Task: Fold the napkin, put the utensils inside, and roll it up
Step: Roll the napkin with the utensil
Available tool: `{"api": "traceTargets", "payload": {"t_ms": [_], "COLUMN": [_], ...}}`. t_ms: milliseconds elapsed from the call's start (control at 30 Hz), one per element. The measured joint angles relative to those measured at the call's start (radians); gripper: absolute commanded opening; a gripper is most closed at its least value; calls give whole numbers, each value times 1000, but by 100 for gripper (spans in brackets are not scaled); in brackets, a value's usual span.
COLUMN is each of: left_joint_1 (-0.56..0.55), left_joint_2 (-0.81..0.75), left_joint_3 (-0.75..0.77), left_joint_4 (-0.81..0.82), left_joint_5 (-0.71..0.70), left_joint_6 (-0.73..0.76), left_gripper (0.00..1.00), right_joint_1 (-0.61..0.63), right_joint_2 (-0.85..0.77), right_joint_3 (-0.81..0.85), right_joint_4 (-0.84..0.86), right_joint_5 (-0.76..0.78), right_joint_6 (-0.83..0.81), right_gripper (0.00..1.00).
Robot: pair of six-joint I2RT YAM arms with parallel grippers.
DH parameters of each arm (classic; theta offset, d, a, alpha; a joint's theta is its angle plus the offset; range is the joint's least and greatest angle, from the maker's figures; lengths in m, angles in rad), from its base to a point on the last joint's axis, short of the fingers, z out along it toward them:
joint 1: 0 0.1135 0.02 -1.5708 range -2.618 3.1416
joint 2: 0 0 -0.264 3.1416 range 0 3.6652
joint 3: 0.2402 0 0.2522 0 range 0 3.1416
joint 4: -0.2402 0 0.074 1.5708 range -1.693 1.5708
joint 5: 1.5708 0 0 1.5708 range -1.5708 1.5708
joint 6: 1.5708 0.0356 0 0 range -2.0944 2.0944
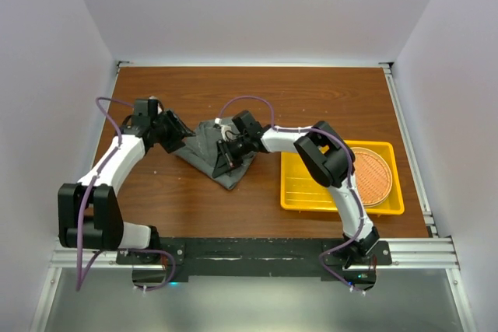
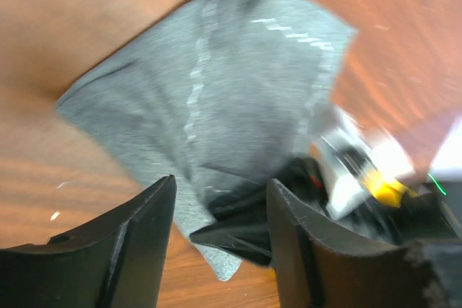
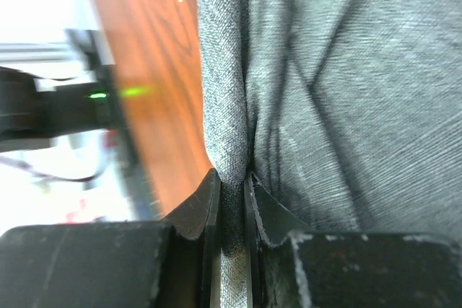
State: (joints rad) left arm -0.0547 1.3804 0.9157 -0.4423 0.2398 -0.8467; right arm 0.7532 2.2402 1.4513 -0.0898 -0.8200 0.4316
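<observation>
The dark grey napkin (image 1: 220, 162) lies bunched and partly folded on the wooden table, between the two arms. My right gripper (image 1: 227, 152) is over its middle. In the right wrist view, my right gripper (image 3: 231, 191) is shut on a raised fold of the napkin (image 3: 346, 91). My left gripper (image 1: 180, 139) is at the napkin's left edge. In the left wrist view, my left gripper (image 2: 220, 203) is open, and the napkin (image 2: 216, 84) sits just beyond its fingers and between its tips. The right gripper's black fingers (image 2: 238, 225) show there too. The utensils are out of view.
A yellow tray (image 1: 311, 192) stands on the right side of the table with a round woven orange-brown mat (image 1: 372, 176) in it. White walls surround the table on three sides.
</observation>
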Motion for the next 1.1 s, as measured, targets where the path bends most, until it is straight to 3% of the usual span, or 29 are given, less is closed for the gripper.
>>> {"api": "traceTargets", "payload": {"t_ms": [200, 333, 533, 867, 1033, 1100], "left_joint_1": [-22, -46, -66, -68, -70, -70], "left_joint_2": [-27, 10, 147, 315, 330, 349], "left_joint_3": [-109, -229, -323, -391, -479, -501], "left_joint_4": [204, 371, 662, 961, 1142, 1212], "left_joint_5": [124, 214, 289, 290, 281, 282], "left_joint_6": [20, -12, -84, -137, -191, -206], "left_gripper": [42, 24, 2, 0, 0, 0], "right_joint_1": [-69, -101, -124, -124, -118, -114], "right_joint_2": [95, 129, 147, 137, 117, 109], "right_joint_3": [23, 27, 94, 109, 115, 126], "right_joint_4": [76, 114, 4, -85, -145, -180], "right_joint_5": [-221, -285, -278, -248, -212, -188], "right_joint_6": [194, 268, 177, 48, -3, -23], "right_gripper": [0, 0, 0, 1, 13, 24]}}
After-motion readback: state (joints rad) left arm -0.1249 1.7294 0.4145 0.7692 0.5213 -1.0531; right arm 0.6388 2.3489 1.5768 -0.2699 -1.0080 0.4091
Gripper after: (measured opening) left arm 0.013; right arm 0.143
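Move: From the left hand, empty and half open, the rolled edge of the napkin just beside the right gripper lies about 6 cm to its right, 2 cm back and 10 cm down. The right gripper is some 9 cm right and 5 cm back of it. The right hand already pinches that rolled edge between its fingers; the napkin's open part lies roughly 8 cm ahead and 2 cm right, the yellow tray's middle about 38 cm right. The left fingertips come down onto the rolled edge beside the right gripper and rest there shut: after a brief slight rise the hand drops about 8 cm and goes 7 cm right, closing on the way and tilting its fingers flatter, forward and right. The right hand keeps its pinch, easing the edge 2 to 3 cm right and forward and rolling its wrist some 20 degrees, then partly back. ##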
